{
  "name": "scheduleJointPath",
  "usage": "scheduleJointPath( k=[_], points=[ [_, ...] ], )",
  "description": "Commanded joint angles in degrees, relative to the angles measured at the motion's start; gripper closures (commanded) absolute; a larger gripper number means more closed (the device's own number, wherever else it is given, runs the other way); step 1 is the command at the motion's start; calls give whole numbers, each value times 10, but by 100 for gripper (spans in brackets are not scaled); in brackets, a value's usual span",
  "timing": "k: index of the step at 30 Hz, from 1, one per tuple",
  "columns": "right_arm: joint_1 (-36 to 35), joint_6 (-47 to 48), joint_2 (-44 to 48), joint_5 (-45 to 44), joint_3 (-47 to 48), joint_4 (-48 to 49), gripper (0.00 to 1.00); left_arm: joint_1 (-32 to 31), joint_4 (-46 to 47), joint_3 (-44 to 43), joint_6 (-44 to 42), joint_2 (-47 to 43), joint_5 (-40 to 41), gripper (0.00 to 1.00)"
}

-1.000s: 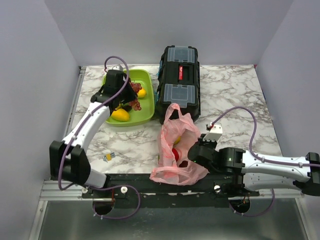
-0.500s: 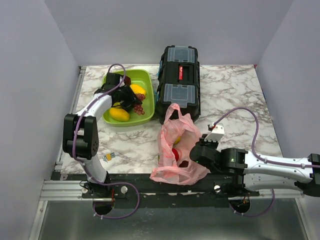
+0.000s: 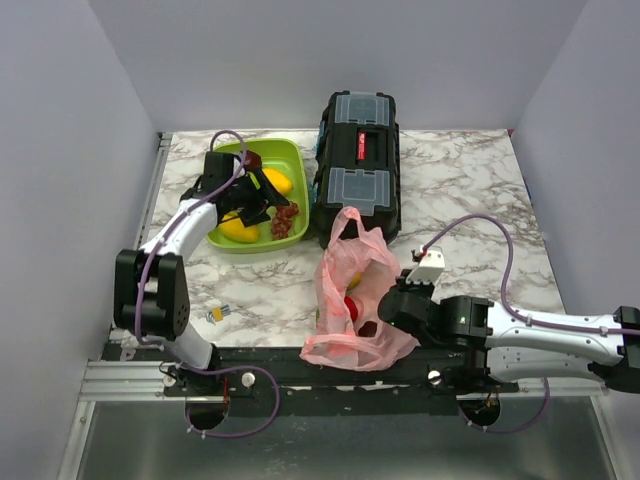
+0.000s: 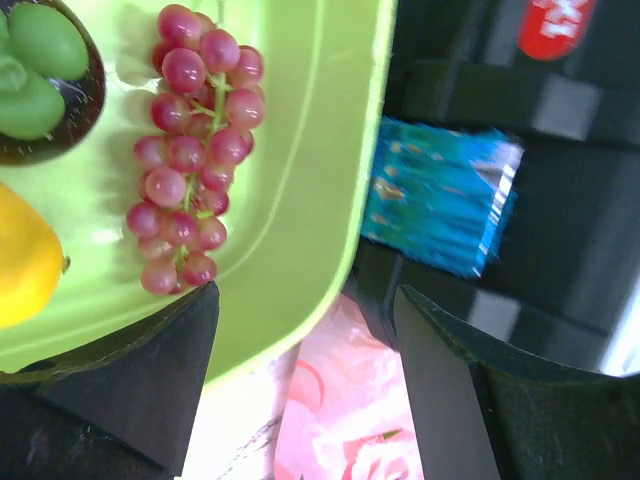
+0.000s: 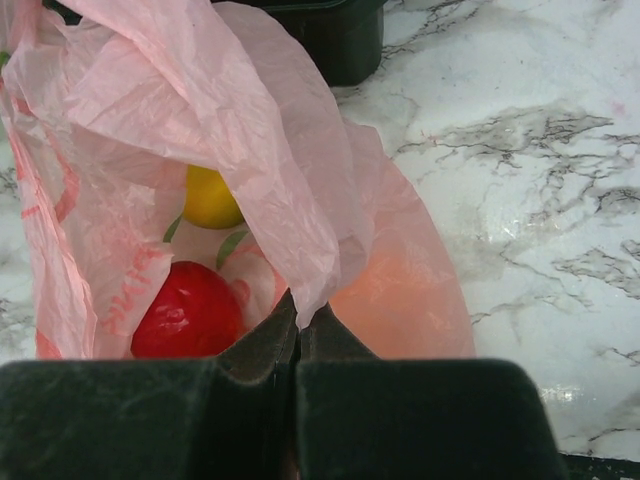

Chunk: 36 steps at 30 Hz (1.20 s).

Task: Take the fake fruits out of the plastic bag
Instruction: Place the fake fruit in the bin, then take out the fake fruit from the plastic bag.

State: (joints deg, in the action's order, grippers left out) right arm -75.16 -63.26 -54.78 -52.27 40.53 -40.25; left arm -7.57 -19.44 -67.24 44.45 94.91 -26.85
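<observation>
The pink plastic bag (image 3: 345,255) lies open at the table's near middle. My right gripper (image 3: 388,305) is shut on a pinched fold of the bag's edge (image 5: 297,335). Inside the bag (image 5: 230,110) I see a red apple (image 5: 188,312) and a yellow-green fruit (image 5: 210,197). An orange (image 5: 405,295) shows dimly through the plastic. My left gripper (image 3: 260,205) is open and empty over the lime-green tray (image 3: 292,158). The dark red grape bunch (image 3: 285,222) lies in the tray, just ahead of its fingers in the left wrist view (image 4: 195,150).
A black toolbox (image 3: 357,160) stands right of the tray, behind the bag. Plain yellow fruits (image 3: 240,230) lie in the tray, and green leaves on a dark fruit (image 4: 40,50) show at its corner. A small object (image 3: 218,314) lies near the front left.
My left gripper lowered the grape bunch into the tray, let it go and now stands open. My right gripper still holds the bag's edge in the same place.
</observation>
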Motion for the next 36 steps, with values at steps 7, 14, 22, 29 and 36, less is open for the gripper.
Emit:
scheduleJointPath(
  k=[7,14,22,29,36],
  points=[
    [-1,98,-20,94,-26,142,99,-97,27,176,-92,-318,-37,32],
    [-1,132,-20,132,-50,232,99,-259,90,309,-126,-450,-20,33],
    [-2,124,-7,130,-54,221,99,-402,143,311,-192,-398,19,35],
    [-2,103,9,118,-48,198,99,-462,151,248,-240,-277,37,48],
    [-1,92,18,115,-51,180,99,-469,142,222,-268,-176,25,52]
  ],
)
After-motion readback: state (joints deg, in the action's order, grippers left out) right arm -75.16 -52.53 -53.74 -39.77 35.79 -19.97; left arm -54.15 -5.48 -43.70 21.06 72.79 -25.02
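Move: The red fruit in the open bag lies about 27 cm back and 20 cm to the right of the empty left hand, some 6 cm lower. The yellow fruit beside it is roughly 20 cm back and 20 cm right, and the grapes are just under the hand, about 2 cm back and 1 cm right. From the right hand on the bag's rim, the red fruit is about 10 cm left, 4 cm back and 6 cm lower. The right hand keeps its pinch on the bag's rim and carries it about 6 cm left, turning some 15 degrees counter-clockwise. The left hand rises about 9 cm clear of the bin, swings back and right to the bag, and lowers again, ending about 30 cm away. It turns clockwise nearly 60 degrees until its fingers point right and down at the red fruit, narrowing partway but staying open. ##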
